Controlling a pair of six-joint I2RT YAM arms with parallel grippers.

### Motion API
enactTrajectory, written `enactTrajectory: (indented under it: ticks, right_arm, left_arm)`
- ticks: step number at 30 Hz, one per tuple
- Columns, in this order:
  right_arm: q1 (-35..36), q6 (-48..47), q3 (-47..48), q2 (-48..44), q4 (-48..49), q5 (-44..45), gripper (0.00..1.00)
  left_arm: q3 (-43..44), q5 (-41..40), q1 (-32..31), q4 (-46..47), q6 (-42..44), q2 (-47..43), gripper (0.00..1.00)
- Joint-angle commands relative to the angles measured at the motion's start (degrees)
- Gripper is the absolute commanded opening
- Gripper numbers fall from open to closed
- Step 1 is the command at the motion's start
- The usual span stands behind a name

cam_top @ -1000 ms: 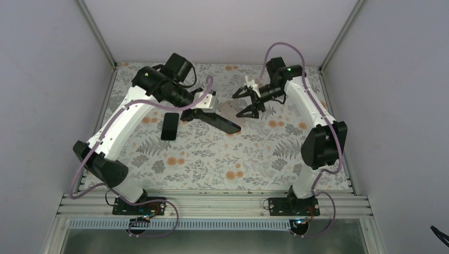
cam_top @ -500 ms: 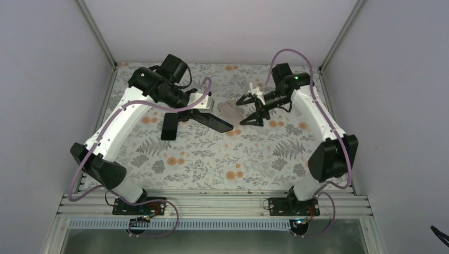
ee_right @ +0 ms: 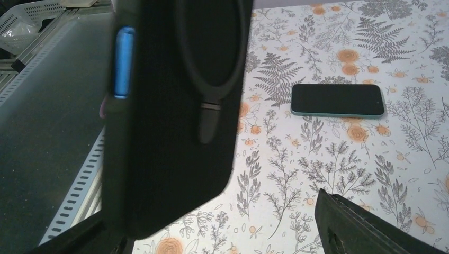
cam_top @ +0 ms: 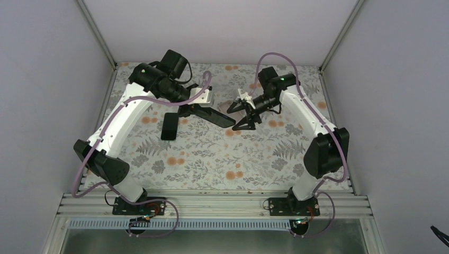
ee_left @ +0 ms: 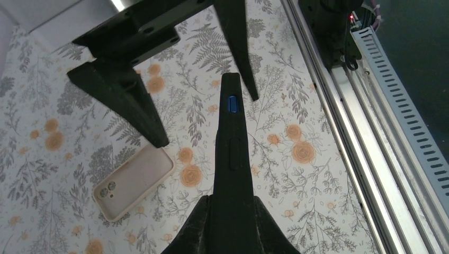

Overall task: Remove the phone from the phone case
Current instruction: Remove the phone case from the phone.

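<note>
My left gripper [cam_top: 197, 110] is shut on a black phone case [cam_top: 216, 116] and holds it above the table, its free end pointing right. In the left wrist view the case [ee_left: 231, 153] is edge-on between my fingers, with a blue side button [ee_left: 231, 103] showing. My right gripper [cam_top: 233, 119] is open, with one finger on each side of the case's free end. In the right wrist view the case's back [ee_right: 174, 106], with its ring mark, fills the left half, close to my left finger; my other finger [ee_right: 365, 227] stands well apart.
A bare dark phone [cam_top: 170, 126] lies flat on the floral table under the left arm; it also shows in the right wrist view [ee_right: 337, 99]. A beige case [ee_left: 135, 182] lies open side up on the table below the right gripper. The metal rail [ee_left: 339, 121] runs along the near edge.
My right gripper has moved left and now has a finger on each side of the black case's free end. The left arm has shifted slightly, still holding the case.
</note>
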Motion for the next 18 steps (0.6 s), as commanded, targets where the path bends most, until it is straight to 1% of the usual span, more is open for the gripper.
enactTrajectory:
  ticks: [1, 10, 12, 15, 18]
  right_arm:
    - [-1.4, -1.4, 4.6, 3.6, 0.0, -2.7, 0.86]
    - [-2.5, 0.2, 15.2, 10.1, 0.0, -0.5, 0.85]
    - [-3.2, 1.4, 18.5, 11.8, 0.0, 0.4, 0.83]
    - [-5.8, 3.3, 24.5, 15.3, 0.0, 1.2, 0.81]
    - [-9.7, 6.7, 33.1, 19.8, 0.1, 2.6, 0.81]
  left_arm:
    - [1.1, 4.4, -0.2, 0.6, 0.7, -1.3, 0.02]
    - [-3.0, 4.7, -0.5, 0.5, 1.3, -3.9, 0.02]
    - [-4.1, 4.5, -1.0, 0.5, 1.2, -4.7, 0.02]
    - [-6.7, 3.2, -2.4, 0.5, 1.0, -5.9, 0.02]
    - [-8.6, 1.7, -3.8, 0.5, 0.4, -7.2, 0.02]
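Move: The left hand still grips the upper end of the cased phone, whose middle lies about 5 cm to that hand's right, 1 cm back and 4 cm below. From the open, empty right hand, the cased phone's middle is some 7 cm left, 3 cm back and 3 cm above. Far below the right hand, the beige case is about 14 cm ahead and 2 cm left, the bare phone roughly 7 cm ahead and 32 cm left. The open right hand draws forward about 8 cm, away from the cased phone; the left, still gripping, follows 2 cm. ##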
